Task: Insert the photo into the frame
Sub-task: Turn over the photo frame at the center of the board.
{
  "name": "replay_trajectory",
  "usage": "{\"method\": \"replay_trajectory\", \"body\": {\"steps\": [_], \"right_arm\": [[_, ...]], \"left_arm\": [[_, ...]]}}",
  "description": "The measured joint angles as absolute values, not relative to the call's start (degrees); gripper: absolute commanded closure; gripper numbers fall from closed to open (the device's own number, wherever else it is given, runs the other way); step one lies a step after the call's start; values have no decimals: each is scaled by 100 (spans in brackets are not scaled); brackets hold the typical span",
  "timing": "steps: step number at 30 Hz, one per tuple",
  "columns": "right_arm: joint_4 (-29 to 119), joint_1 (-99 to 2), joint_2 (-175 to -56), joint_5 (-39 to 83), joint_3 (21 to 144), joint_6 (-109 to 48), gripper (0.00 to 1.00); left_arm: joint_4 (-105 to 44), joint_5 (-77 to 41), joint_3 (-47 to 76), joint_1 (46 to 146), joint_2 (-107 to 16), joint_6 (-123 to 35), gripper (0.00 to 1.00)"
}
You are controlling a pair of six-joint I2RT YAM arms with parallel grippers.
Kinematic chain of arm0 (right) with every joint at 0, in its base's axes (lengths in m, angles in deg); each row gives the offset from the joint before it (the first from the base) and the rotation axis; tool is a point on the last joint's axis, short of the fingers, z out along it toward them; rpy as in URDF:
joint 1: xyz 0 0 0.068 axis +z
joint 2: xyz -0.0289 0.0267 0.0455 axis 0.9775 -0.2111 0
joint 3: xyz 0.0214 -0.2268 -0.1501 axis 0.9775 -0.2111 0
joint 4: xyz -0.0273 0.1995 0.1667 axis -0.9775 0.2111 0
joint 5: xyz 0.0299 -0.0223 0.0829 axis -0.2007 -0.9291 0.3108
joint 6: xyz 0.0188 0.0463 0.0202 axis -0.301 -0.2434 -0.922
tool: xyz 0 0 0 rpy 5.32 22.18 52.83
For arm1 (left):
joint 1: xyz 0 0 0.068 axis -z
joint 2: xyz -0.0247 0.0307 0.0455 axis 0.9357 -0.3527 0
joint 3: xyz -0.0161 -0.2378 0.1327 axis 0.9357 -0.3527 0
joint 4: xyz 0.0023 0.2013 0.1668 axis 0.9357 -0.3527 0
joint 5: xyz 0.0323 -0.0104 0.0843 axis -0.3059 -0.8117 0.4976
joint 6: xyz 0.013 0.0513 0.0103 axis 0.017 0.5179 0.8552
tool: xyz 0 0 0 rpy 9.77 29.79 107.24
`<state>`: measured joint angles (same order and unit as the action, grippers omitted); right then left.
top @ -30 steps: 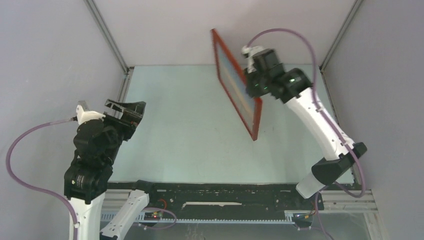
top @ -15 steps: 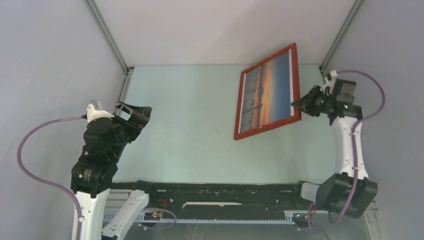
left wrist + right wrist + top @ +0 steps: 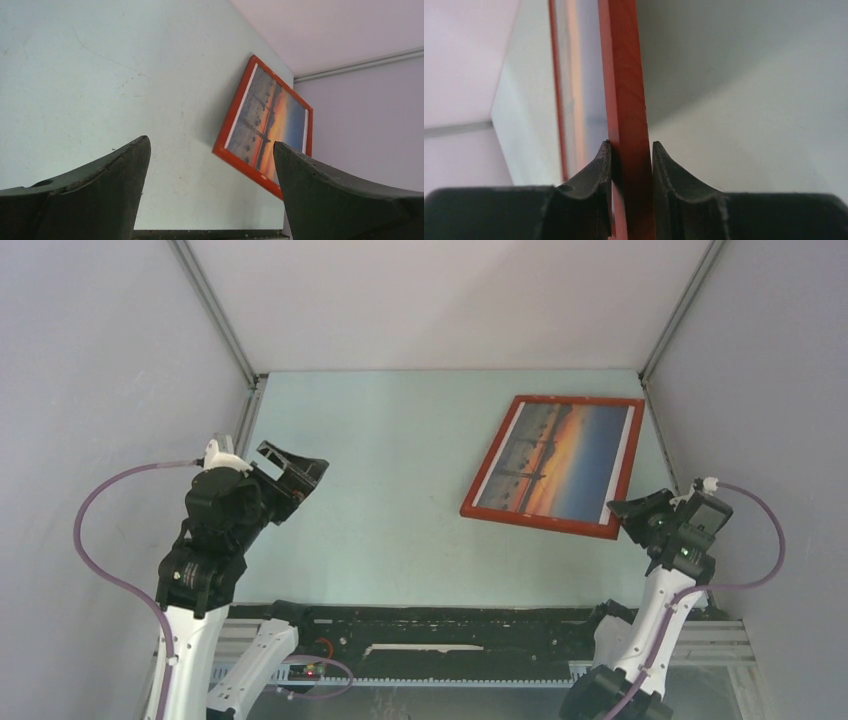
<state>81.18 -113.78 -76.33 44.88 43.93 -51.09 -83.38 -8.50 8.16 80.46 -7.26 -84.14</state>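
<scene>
The frame [image 3: 540, 524], thin orange-red rim, is held tilted, face up, over the right half of the table with the photo [image 3: 560, 460] of an orange sunset inside it behind the pane. My right gripper [image 3: 618, 512] holds the frame's near right corner. In the right wrist view its jaws [image 3: 631, 147] are closed around the red rim [image 3: 624, 75]. My left gripper [image 3: 312, 480] hovers at the left side of the table, wide open with nothing in it. Its wrist view shows the gripper [image 3: 210, 142] pointing towards the frame [image 3: 234, 112] and photo [image 3: 272, 125], far from both.
Grey walls with metal corner posts [image 3: 215, 310] close in the pale green table [image 3: 380, 460] on three sides. A black rail [image 3: 430, 625] runs along the near edge between the arm bases. The frame's right end sits close to the right wall.
The right arm swung the frame from upright at the back down to face up on the right, and drew back to the near right. The left arm shifted slightly right, still open.
</scene>
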Motion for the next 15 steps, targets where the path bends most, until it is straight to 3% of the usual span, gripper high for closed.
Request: {"method": "replay_trajectory", "body": {"steps": [9, 11, 15], "right_arm": [[8490, -11354, -7587, 2517, 4458, -5946, 89], [8514, -11338, -7559, 2346, 4463, -5955, 71], [8614, -11332, -7548, 2027, 4511, -5990, 18]], "left_arm": [[-8292, -1134, 706, 8081, -638, -8409, 1], [-8277, -1151, 706, 8086, -608, -8409, 1], [-8277, -1156, 706, 8086, -566, -8407, 0]]}}
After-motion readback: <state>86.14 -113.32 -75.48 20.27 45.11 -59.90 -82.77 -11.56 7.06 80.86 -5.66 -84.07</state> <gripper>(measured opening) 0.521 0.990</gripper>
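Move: I hold the photo frame photo side up and tilted, by its right rim. Its middle lies some 14 cm ahead of my right hand, 11 cm to the left and 7 cm lower. Its near right corner is about 5 cm straight back, at my fingers' height. The board's right edge is roughly 20 cm to my right, level fore and aft and 14 cm down. From my idle left hand, the frame's middle is about 15 cm ahead, 50 cm right and 24 cm below. With my right hand still on the frame's right rim, I swing it right towards the board's right edge, about 5 cm, drawing back and sinking a little on the way. My wrist turns some 20 degrees clockwise and noses down slightly; as the swing fades, my fingers begin to open around the rim. ##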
